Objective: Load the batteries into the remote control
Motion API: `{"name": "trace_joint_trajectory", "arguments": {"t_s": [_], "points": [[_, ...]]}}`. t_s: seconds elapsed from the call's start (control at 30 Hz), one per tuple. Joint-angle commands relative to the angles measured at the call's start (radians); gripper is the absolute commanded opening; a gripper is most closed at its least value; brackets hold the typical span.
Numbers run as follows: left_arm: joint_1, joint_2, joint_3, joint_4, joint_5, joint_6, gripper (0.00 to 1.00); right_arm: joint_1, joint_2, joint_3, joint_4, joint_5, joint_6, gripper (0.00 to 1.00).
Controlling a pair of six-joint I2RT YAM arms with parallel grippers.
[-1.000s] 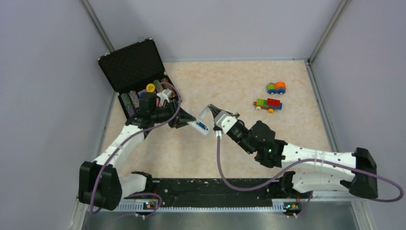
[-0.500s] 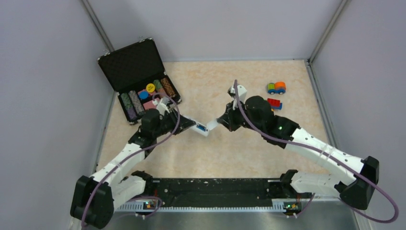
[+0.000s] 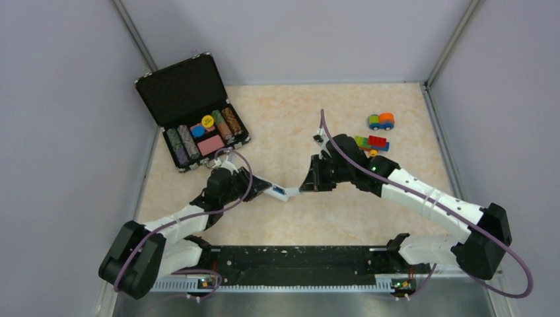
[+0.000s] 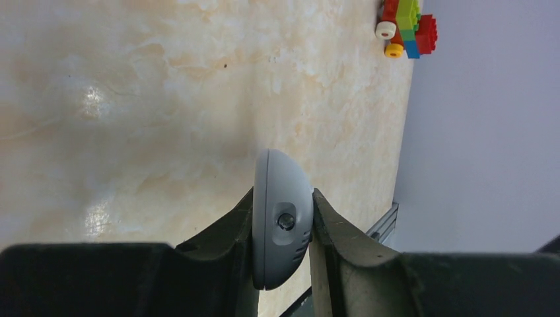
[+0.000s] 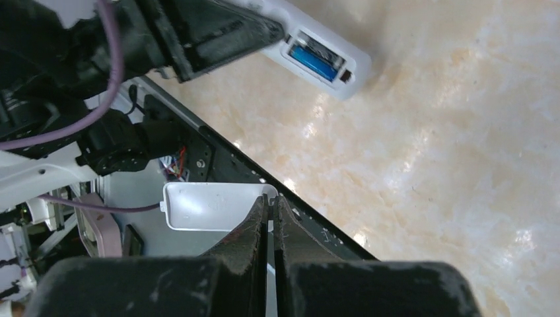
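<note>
My left gripper (image 3: pixel 259 185) is shut on the white remote control (image 3: pixel 272 190), clamping its sides and holding it out to the right. In the left wrist view the remote (image 4: pixel 281 221) shows end-on between the fingers. Its battery bay is open, and a blue battery (image 5: pixel 315 59) lies in it (image 3: pixel 280 193). The dark battery shows beside the blue one. My right gripper (image 3: pixel 304 189) is shut on the thin white battery cover (image 5: pixel 210 206), pinching its edge just right of the remote's open end (image 5: pixel 321 55), apart from it.
An open black case (image 3: pixel 191 109) of coloured chips stands at the back left. Two toy block cars (image 3: pixel 380 121) (image 3: pixel 370 142) sit at the back right, behind the right arm; one shows in the left wrist view (image 4: pixel 406 21). The black rail (image 3: pixel 297 261) runs along the near edge.
Both grippers have moved toward the near edge. The left one carried the remote down and slightly right. The right one swung in beside the remote's open end, still pinching the cover.
</note>
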Motion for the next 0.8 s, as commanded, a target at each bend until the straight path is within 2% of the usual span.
{"name": "trace_joint_trajectory", "arguments": {"t_s": [0.0,0.13,0.3,0.4,0.5,0.6,0.77], "points": [[-0.034,-0.015,0.003,0.131,-0.143,-0.024,0.05,-0.02,0.022,-0.045,0.007,-0.011,0.087,0.0],[-0.049,-0.012,-0.048,0.115,-0.208,-0.048,0.2,-0.023,0.035,-0.058,0.019,-0.007,0.092,0.0],[-0.051,-0.025,-0.137,0.137,-0.26,-0.094,0.23,-0.025,0.048,-0.06,0.029,0.0,0.092,0.0],[-0.054,-0.054,-0.15,0.094,-0.293,-0.097,0.3,-0.027,0.056,-0.062,0.032,0.0,0.094,0.0],[-0.053,-0.111,-0.133,-0.019,-0.329,-0.084,0.45,-0.027,0.064,-0.064,0.034,0.0,0.095,0.0],[-0.053,-0.203,-0.1,-0.213,-0.412,-0.08,0.6,-0.028,0.068,-0.071,0.034,0.0,0.101,0.0],[-0.053,-0.35,-0.073,-0.465,-0.521,-0.1,0.72,-0.038,0.08,-0.088,0.042,-0.02,0.107,0.0]]}}
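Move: The spot for the remote control, gripped in the left hand, is bare table about 4 cm below that hand, 2 cm back and 1 cm to its right. The battery cover in the right gripper hangs some 8 cm to the left hand's right, 4 cm back and 8 cm higher; the chip case's handle is about 12 cm ahead, 15 cm left and 6 cm below. From the right hand, the open battery bay lies roughly 7 cm left, 3 cm ahead and 12 cm below. Bring the left gripper down about 2 cm and a little left while turning it counter-clockwise, setting the remote control on the table; then open the fingers wide and back off leftward along it some 4 cm, still sinking and turning. With the right, keep the battery cover pinched and lower it nearly 5 cm, to the right of the remote control. ##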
